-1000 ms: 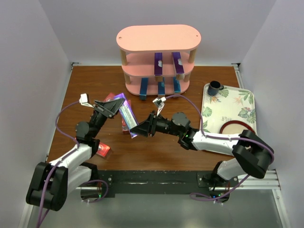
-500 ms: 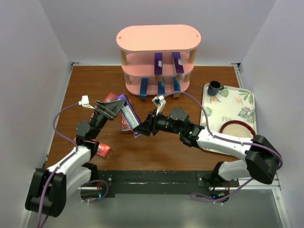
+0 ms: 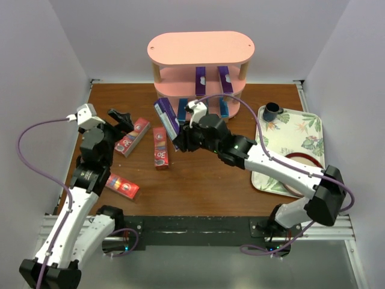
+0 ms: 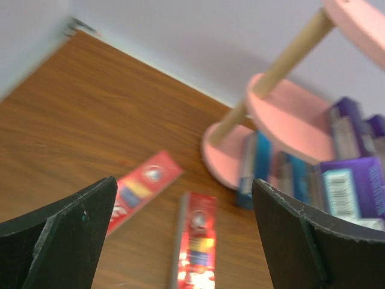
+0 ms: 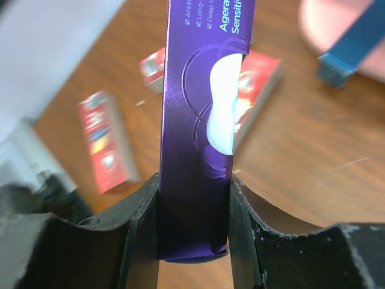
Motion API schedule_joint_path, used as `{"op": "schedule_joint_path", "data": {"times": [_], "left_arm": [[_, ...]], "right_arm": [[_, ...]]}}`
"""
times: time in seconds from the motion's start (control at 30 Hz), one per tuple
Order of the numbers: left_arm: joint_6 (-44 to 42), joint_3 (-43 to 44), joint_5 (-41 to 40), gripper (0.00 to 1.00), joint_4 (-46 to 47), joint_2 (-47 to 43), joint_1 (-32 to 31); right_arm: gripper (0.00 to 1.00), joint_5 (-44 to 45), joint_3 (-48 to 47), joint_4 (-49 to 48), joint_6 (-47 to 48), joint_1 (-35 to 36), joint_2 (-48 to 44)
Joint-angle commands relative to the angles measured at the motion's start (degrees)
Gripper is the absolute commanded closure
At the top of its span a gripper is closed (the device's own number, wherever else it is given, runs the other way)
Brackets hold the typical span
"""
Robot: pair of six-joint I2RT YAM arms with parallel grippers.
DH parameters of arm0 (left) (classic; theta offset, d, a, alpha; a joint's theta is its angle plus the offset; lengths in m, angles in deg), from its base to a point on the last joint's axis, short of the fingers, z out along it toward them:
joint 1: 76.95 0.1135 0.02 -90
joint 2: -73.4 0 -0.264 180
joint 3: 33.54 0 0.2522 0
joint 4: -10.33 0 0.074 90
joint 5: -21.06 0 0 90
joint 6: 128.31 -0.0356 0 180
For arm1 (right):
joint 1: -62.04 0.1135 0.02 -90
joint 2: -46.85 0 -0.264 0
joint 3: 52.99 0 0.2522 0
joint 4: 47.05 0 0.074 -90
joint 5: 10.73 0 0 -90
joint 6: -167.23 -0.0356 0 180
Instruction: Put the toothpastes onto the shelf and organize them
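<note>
My right gripper (image 3: pixel 180 137) is shut on the lower end of a purple toothpaste carton (image 3: pixel 166 117) (image 5: pixel 201 150), held off the table just left of the pink shelf (image 3: pixel 201 48). My left gripper (image 3: pixel 118 118) (image 4: pixel 186 241) stands open and holds nothing, over the left part of the table. Three red cartons (image 3: pixel 133 136) (image 3: pixel 160 147) (image 3: pixel 123 186) lie flat on the wood. Two purple cartons (image 3: pixel 200 81) (image 3: pixel 225 79) rest on the shelf's middle tier, and blue cartons (image 3: pixel 182 108) lean on the bottom tier.
A floral tray (image 3: pixel 289 135) lies at the right with a dark mug (image 3: pixel 272 111) and a round dish (image 3: pixel 299 161) on it. White walls close in both sides and the back of the brown table (image 3: pixel 108 96).
My left gripper has opened, let go of the purple carton and drawn back to the left. The right arm has carried the carton up and towards the shelf.
</note>
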Motion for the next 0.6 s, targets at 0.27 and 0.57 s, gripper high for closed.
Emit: {"op": "schedule_joint_path", "data": {"times": [0.27,0.57], "left_arm": [[-17.2,-3.7,-18.6,0.00,-6.2,-5.8,-5.6],[-17.8,-3.8,-20.7,0.00,-6.5,-7.1,-8.3]], "right_arm": [[0.64,26.9,-39.2,24.4,8.1,0.1,23.2],[0.62,28.3,-64.6,34.1,4.5,-4.7,40.3]]}}
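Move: The open left part of the middle shelf, where the held purple toothpaste is bound, lies about 23 cm ahead of the right hand, 3 cm left and 5 cm lower. The nearest shelved purple box is level with that spot, some 10 cm to its right; a red box lies 8 cm ahead of the hand, 10 cm left, on the table. For the empty left hand, the slanted red box is about 8 cm ahead, 5 cm right and 27 cm below; the middle red box sits 4 cm ahead, 16 cm right. The purple toothpaste, still pinched in the right hand, is carried quickly forward about 14 cm towards the middle shelf, nearly level, while the wrist swings clockwise and rolls its left side down, each about 20 degrees. The open, empty left hand eases back and left, then sinks, roughly 4 cm each way, rolling its left side up some 20 degrees. ##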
